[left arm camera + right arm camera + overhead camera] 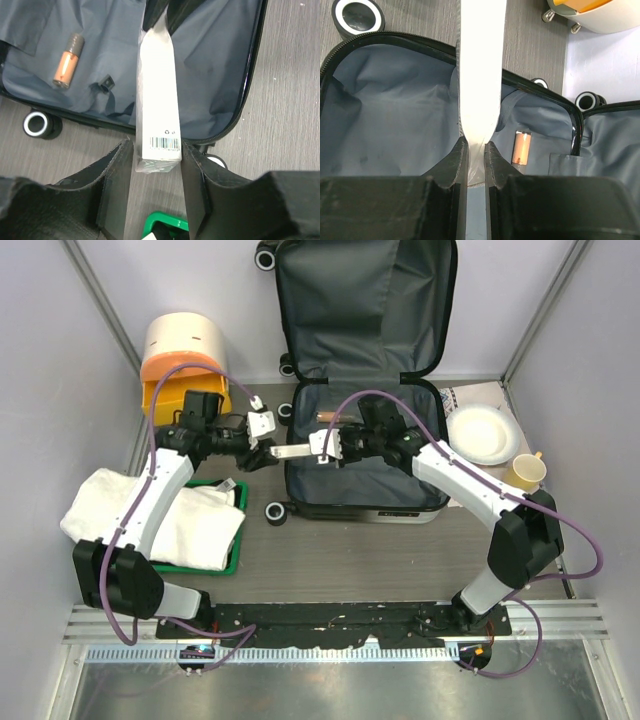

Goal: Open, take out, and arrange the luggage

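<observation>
The luggage (365, 508) lies open in the middle of the table, its lid (365, 300) leaning back and its grey lining bare. A long white box (293, 451) in clear wrap hangs over the luggage's left rim. My right gripper (325, 445) is shut on the box's wrapped end (480, 65), as the right wrist view (476, 150) shows. My left gripper (272, 448) is at the other, barcoded end (157, 100), and its fingers (157, 155) are still part open around it. A small orange tube (66, 62) lies on the lining (210, 65).
A green tray (237, 552) holding a white towel (150, 510) sits at the left. A cream-and-orange cylinder (185, 355) stands at the back left. A white plate (482, 433) and a yellow cup (527, 471) are on the right.
</observation>
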Robot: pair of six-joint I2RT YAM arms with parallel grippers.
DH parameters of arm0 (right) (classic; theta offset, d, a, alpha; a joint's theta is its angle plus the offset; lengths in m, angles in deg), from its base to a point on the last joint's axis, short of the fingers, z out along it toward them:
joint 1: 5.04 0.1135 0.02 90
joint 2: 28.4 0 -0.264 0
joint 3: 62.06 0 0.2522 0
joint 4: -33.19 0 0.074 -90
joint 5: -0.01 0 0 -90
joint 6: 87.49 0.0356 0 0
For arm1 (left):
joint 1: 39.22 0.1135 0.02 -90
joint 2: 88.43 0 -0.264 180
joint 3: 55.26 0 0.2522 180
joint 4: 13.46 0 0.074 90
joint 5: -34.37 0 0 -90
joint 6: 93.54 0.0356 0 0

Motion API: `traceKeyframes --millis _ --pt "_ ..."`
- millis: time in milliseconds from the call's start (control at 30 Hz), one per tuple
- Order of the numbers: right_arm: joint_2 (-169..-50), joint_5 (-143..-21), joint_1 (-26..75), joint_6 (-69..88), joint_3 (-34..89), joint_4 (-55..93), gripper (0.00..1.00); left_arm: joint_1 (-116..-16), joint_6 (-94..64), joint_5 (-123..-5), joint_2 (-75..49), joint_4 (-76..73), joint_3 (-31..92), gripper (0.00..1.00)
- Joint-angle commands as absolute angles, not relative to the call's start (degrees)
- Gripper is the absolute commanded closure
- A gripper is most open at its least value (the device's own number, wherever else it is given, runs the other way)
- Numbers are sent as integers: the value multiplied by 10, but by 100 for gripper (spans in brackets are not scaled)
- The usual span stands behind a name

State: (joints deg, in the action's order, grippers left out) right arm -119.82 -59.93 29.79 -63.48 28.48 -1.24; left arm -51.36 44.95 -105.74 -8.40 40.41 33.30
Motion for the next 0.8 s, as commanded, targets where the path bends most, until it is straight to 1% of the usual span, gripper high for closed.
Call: traceKeyframes --millis 0,67,133,200,267,333,367,433,500,533,567,600,633,700,767 --pt "-1183 -589 307 -632 306 18 99 -513 456 -1039 -117 399 307 53" --pt "-1185 -588 310 -632 309 17 99 -513 455 -1035 -123 396 299 50" --pt "-1186 -587 312 -633 311 17 99 -513 448 -1032 -130 392 293 50" --pt "-1186 -587 315 -634 311 16 99 -513 436 -1030 -138 384 291 55" --pt "-1185 -587 318 -633 310 16 99 -513 420 -1033 -144 365 285 57" --pt "-1185 -587 320 -627 311 15 99 -513 385 -1037 -157 346 273 55" --pt "-1185 -585 321 -627 311 15 99 -513 372 -1038 -161 326 269 52" --pt "-1184 -586 323 -624 311 17 99 -513 333 -1043 -168 313 262 54" --pt "-1184 -585 325 -619 312 20 99 -514 315 -1046 -167 313 263 61" --pt "-1183 -584 326 -619 311 23 99 -515 301 -1045 -168 314 265 68" --pt "-1183 -587 327 -612 310 26 99 -514 293 -1036 -170 311 267 87" --pt "-1182 -593 327 -601 308 46 63 -513 280 -1028 -171 307 269 97" --pt "-1183 -598 327 -569 308 54 42 -506 244 -1022 -174 300 266 100" --pt "-1185 -618 326 -524 316 87 17 -485 208 -1024 -184 272 259 100" --pt "-1188 -637 321 -475 323 94 16 -431 161 -1032 -186 245 253 100"
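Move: Just to the right of the left fingers is the long white box. Its barcode end already sits between them, and its middle is about 6 cm right of and level with the left hand. The right hand still grips the other end, with the box's middle some 5 cm to its left. In the suitcase, the orange bottle lies roughly 14 cm right of the left hand, 9 cm ahead and 18 below. The near suitcase wheel is about 13 cm back, straight behind, and 20 below. Taking the white box over, the left hand eases back and left by about 1.5 cm, dips as much and comes up again, then swings some 10 degrees counter-clockwise as its half-open fingers close and pinch the barcode end. The right hand keeps its grip while drifting left and back nearly 2 cm with the box, then opens wide, letting go of the far end, and rises about 1 cm. ##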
